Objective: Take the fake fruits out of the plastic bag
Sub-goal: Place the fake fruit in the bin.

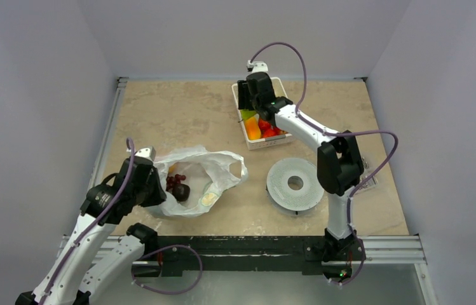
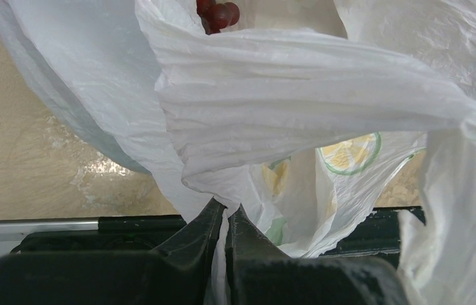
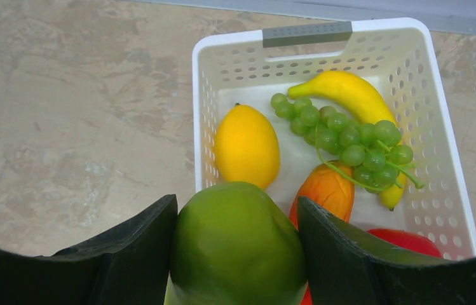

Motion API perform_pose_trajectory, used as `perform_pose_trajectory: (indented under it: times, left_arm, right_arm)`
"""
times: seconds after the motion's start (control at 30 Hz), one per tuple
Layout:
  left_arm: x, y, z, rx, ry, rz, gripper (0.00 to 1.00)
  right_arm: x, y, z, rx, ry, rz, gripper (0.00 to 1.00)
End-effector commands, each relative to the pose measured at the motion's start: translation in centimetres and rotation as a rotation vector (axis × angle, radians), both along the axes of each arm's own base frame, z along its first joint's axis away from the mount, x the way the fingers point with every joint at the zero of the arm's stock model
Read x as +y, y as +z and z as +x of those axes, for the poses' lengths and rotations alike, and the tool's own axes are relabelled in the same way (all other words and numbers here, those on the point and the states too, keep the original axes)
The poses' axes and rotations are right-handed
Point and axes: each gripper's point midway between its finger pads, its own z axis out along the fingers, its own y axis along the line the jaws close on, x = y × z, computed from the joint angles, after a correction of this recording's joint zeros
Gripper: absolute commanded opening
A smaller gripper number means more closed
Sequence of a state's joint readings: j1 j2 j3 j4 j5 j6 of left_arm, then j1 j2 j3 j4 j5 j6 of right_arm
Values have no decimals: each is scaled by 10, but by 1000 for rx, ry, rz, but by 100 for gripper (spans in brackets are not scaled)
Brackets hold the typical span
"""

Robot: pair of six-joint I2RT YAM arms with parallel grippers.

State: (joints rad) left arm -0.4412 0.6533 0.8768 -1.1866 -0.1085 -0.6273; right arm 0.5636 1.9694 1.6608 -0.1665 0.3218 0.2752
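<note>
The plastic bag (image 1: pixel 219 170) lies open at the near left of the table. My left gripper (image 1: pixel 154 188) (image 2: pixel 225 213) is shut on a fold of the bag's rim, holding the mouth open. Inside it lie a dark red grape bunch (image 1: pixel 175 181) (image 2: pixel 218 14) and a dark round fruit (image 1: pixel 183 192). Over the white lattice basket (image 1: pixel 261 145) (image 3: pixel 305 35) at the back, my right gripper (image 1: pixel 252 114) (image 3: pixel 236 210) is shut on a green avocado-like fruit (image 3: pixel 238 248). In the basket lie a yellow fruit (image 3: pixel 246 146), green grapes (image 3: pixel 343 136), a banana (image 3: pixel 349 92), an orange fruit (image 3: pixel 324 190) and a red fruit (image 3: pixel 407 241).
A white ring-shaped disc (image 1: pixel 295 183) lies flat on the table between the bag and the right arm's base. Metal rails (image 1: pixel 109 136) run along the table's left side and near edge. Grey walls close in the back and both sides.
</note>
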Motion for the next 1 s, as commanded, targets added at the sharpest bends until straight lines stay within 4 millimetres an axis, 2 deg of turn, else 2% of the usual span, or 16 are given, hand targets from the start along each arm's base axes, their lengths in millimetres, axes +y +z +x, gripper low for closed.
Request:
perform_pose_trajectory:
  times: [0.0,0.17,0.27,0.5,0.53,0.6,0.7,0.8,0.93,0.97]
  left_arm:
    - [-3,9,4,-44,-3,-18,0]
    - [0,8,5,-39,12,-6,0]
    - [1,8,5,-43,17,-5,0]
    - [3,11,4,-60,25,-8,0]
    - [3,11,4,-60,27,-7,0]
    - [4,11,4,-64,31,-8,0]
    - [4,12,4,-67,32,-7,0]
    - [3,11,4,-58,31,-4,0]
    - [3,10,4,-57,28,-5,0]
    - [3,10,4,-59,29,-4,0]
  right_arm:
    - [-13,42,12,-69,-54,-47,16]
    - [-30,14,21,-21,-83,-60,16]
    - [-33,-2,24,4,-84,-63,24]
    - [-21,-9,55,-15,-31,-114,61]
    - [-20,-11,59,-8,-33,-126,72]
    - [-19,-13,60,4,-27,-131,86]
    - [-21,-4,52,-11,-21,-111,98]
    - [-33,9,40,-22,-53,-121,99]
    - [-21,38,7,-38,15,-58,99]
    - [-16,54,-6,-56,39,-30,99]
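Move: The bin, which the green fruit now in the right hand is being taken to, has its middle about 4 cm ahead of that hand, 7 cm right and 11 cm below. In the bin, the lemon lies roughly 5 cm ahead of the hand and level sideways, the red mango some 2 cm ahead and 6 cm right, both about 10 cm down; the green grapes are around 8 cm ahead and 7 cm right. From the left hand, the bin is some 36 cm ahead and 36 cm right. The green fruit, still gripped, is lowered about 5 cm into the bin while the right hand carries it forward some 6 cm and a little right, towards the lemon and red mango. Near the bottom the fingers spread from part-open to fully open and let go of it; the hand then backs off about 3 cm and starts to rise. The left hand stays, keeping its pinch on the bag's edge. ##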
